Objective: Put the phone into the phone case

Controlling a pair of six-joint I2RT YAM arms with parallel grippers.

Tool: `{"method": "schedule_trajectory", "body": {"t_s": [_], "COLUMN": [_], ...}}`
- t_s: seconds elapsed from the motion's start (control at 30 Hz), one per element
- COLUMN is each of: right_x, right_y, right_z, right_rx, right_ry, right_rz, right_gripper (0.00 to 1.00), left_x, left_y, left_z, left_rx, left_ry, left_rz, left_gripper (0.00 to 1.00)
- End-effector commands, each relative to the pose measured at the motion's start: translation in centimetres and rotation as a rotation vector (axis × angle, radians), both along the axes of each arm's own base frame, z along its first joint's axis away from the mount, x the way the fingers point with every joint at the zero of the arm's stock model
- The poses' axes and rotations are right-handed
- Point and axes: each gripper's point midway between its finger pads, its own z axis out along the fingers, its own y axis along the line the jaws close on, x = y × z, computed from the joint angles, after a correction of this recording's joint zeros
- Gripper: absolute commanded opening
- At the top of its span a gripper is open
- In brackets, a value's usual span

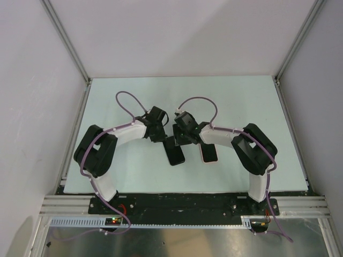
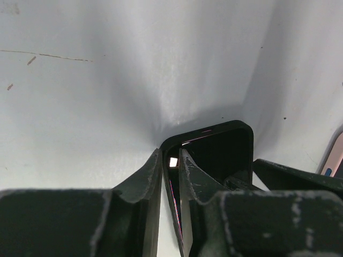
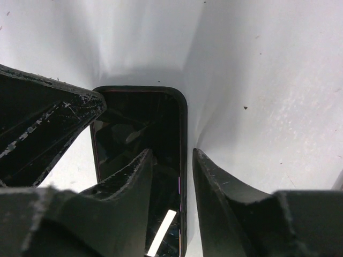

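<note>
The black phone case (image 1: 175,155) lies flat mid-table, the dark, glossy phone inside it. My left gripper (image 1: 163,134) straddles the case's left rim near a corner (image 2: 225,144). One finger is inside and one outside, with a narrow gap (image 2: 171,152); it is open and not clamped. My right gripper (image 1: 179,136) straddles the opposite rim (image 3: 171,152). It is open, and white table shows between the rim and its outer finger. Another item (image 1: 208,153), a dark slab with a pale pink edge, lies just right of the case, partly under the right arm (image 2: 335,158).
The pale table mat (image 1: 241,101) is walled by white panels on three sides. The arm bases stand on the black rail (image 1: 182,203) at the near edge. Purple cables (image 1: 126,99) loop above both wrists. The left gripper's finger (image 3: 48,123) crowds the case in the right wrist view.
</note>
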Motion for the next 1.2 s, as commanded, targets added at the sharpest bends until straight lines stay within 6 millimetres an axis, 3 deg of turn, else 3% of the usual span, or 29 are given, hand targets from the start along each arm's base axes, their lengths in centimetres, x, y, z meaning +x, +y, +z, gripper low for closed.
{"method": "schedule_trajectory", "body": {"t_s": [0.0,0.2,0.33,0.47,0.5,0.57,0.63,0.87,1.17], "right_x": [-1.0,2.5,2.9,1.7,1.2,0.2,-0.7,-2.4,-2.1], "right_y": [-1.5,-1.4,-2.3,-4.0,-4.6,-5.6,-6.8,-10.2,-10.9], "right_z": [-0.9,7.8,13.5,17.0,17.8,19.0,19.6,20.1,20.0], "right_rx": [-0.054,0.088,0.165,0.211,0.232,0.274,0.309,0.358,0.341], "right_ry": [0.041,-0.105,-0.196,-0.256,-0.274,-0.304,-0.329,-0.399,-0.416], "right_rz": [0.000,-0.027,-0.061,-0.087,-0.101,-0.127,-0.158,-0.270,-0.304], "right_gripper": [0.46,0.68,0.75,0.80,0.82,0.85,0.89,0.99,0.99], "left_x": [-1.2,2.4,3.3,2.2,1.7,0.7,-0.4,-3.0,-3.6], "left_y": [0.9,1.1,1.7,2.1,2.3,2.5,3.0,5.4,6.6], "left_z": [-1.2,6.2,12.0,15.9,16.5,17.6,18.5,19.8,20.4], "left_rx": [0.065,-0.002,-0.026,-0.060,-0.069,-0.090,-0.105,-0.107,-0.096], "left_ry": [0.033,-0.160,-0.300,-0.391,-0.408,-0.437,-0.466,-0.553,-0.594], "left_rz": [-0.009,-0.010,-0.028,-0.059,-0.065,-0.078,-0.084,-0.045,-0.010], "left_gripper": [0.22,0.34,0.45,0.66,0.78,0.94,0.98,1.00,1.00]}}
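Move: The black phone in its black case lies under both hands. Its middle is about 6 cm back and 5 cm right of the left gripper, whose tips are at the case's far left corner. From the right gripper, at the right long edge, it is some 4 cm back and 2 cm left. Both hands are only 1–2 cm above it. The pink-cased phone sits about 15 cm right and 3 cm back of the right gripper. Lift both grippers off the black case together, nearly 20 cm up, and spread the fingers wide. Ease the left one out to the left and a little back, and carry the right one some 10 cm right, towards the pink-cased phone's side. Let both wrists tip up so the fingers point more forward. ##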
